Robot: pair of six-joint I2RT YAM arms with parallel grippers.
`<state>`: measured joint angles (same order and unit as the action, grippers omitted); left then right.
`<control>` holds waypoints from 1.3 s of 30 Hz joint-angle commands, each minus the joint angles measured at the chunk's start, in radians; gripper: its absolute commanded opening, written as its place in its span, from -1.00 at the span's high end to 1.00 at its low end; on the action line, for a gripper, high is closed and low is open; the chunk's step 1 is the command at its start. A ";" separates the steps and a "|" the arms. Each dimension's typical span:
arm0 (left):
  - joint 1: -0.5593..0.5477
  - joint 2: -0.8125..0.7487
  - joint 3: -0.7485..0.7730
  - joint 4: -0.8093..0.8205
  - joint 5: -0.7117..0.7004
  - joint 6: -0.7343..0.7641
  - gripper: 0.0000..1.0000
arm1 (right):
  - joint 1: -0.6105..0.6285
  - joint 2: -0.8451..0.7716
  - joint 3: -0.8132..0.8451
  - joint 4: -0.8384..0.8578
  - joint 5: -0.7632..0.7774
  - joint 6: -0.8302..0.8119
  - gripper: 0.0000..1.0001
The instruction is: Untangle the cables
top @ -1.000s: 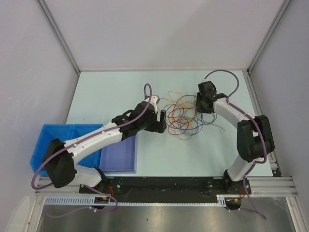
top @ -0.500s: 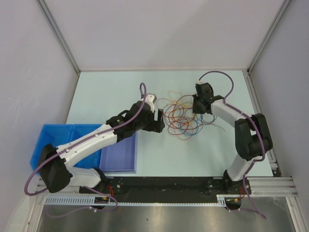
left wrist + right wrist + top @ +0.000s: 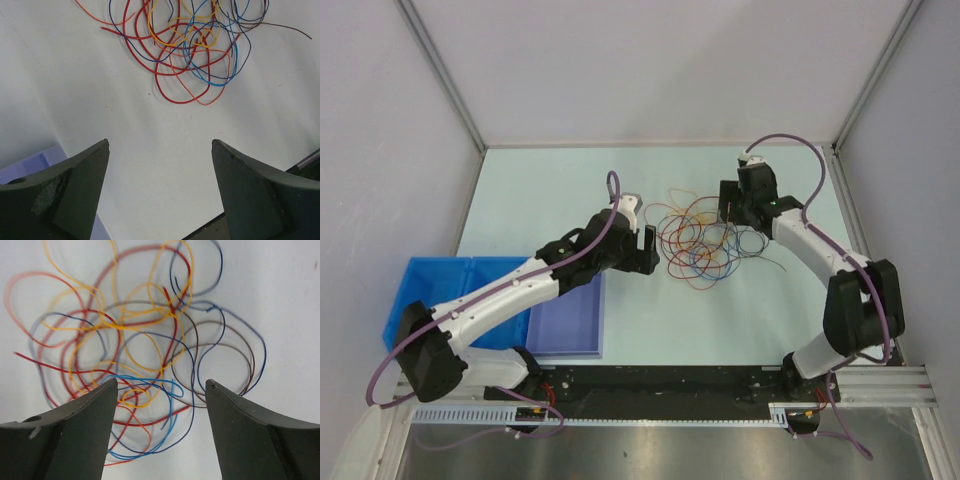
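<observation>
The cables (image 3: 705, 240) lie as one tangle of thin red, orange, yellow, blue and dark loops on the pale table, between the two arms. My left gripper (image 3: 650, 250) stands open just left of the tangle. In the left wrist view its jaws (image 3: 160, 142) frame bare table, and the cables (image 3: 190, 45) lie beyond the tips. My right gripper (image 3: 727, 213) hovers over the tangle's back right part. In its wrist view the right gripper (image 3: 161, 381) is open above the cables (image 3: 150, 355), with nothing held between the fingers.
A blue bin (image 3: 430, 290) and a lavender tray (image 3: 568, 320) sit at the near left, beside the left arm. Grey walls enclose the table on three sides. A black rail (image 3: 660, 380) runs along the near edge.
The right gripper's jaws have opened, and the right arm's elbow has swung out to the right. The left arm shifted slightly early on, then stayed still.
</observation>
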<state>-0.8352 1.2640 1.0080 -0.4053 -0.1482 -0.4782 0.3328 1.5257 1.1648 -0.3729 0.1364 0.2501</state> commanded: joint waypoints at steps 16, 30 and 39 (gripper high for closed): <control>-0.007 0.011 0.026 0.019 -0.002 0.023 -0.77 | -0.021 0.182 -0.123 0.157 0.000 0.040 -0.29; -0.005 0.002 0.044 0.014 -0.004 0.042 -0.84 | 0.061 -0.111 -0.064 0.166 0.017 0.015 1.00; -0.005 -0.009 0.170 -0.015 -0.036 0.095 -0.86 | 0.205 -0.447 0.232 0.269 -0.037 0.020 1.00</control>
<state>-0.8356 1.2762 1.0798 -0.4267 -0.1551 -0.4259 0.5117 1.1454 1.3109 -0.1913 0.1150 0.2672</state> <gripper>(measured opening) 0.934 0.013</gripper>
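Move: The light-blue cable's upper bend lies roughly 10 cm below the open right hand, about 1 cm back and 1 cm to its right. The dark cable loops are some 7 cm to the hand's right and 2 cm back, and the yellow cable's loops about 5 cm to its left and 2 cm ahead, both about 11 cm down. From the left hand the light-blue bend is about 12 cm ahead, 19 cm to the right and 13 cm lower. The right hand sinks about 10 cm onto the tangle between the dark loops and the yellow ones, first drawing back some 3 cm and then easing forward again low over the table while its open fingers shut and pinch the light-blue cable. Keeping that pinch, it hoists the cable ever faster, about 30 cm up and out of the pile, swinging some 7 cm left and a few back while the fingers tip up by about 30 degrees from where they began. ##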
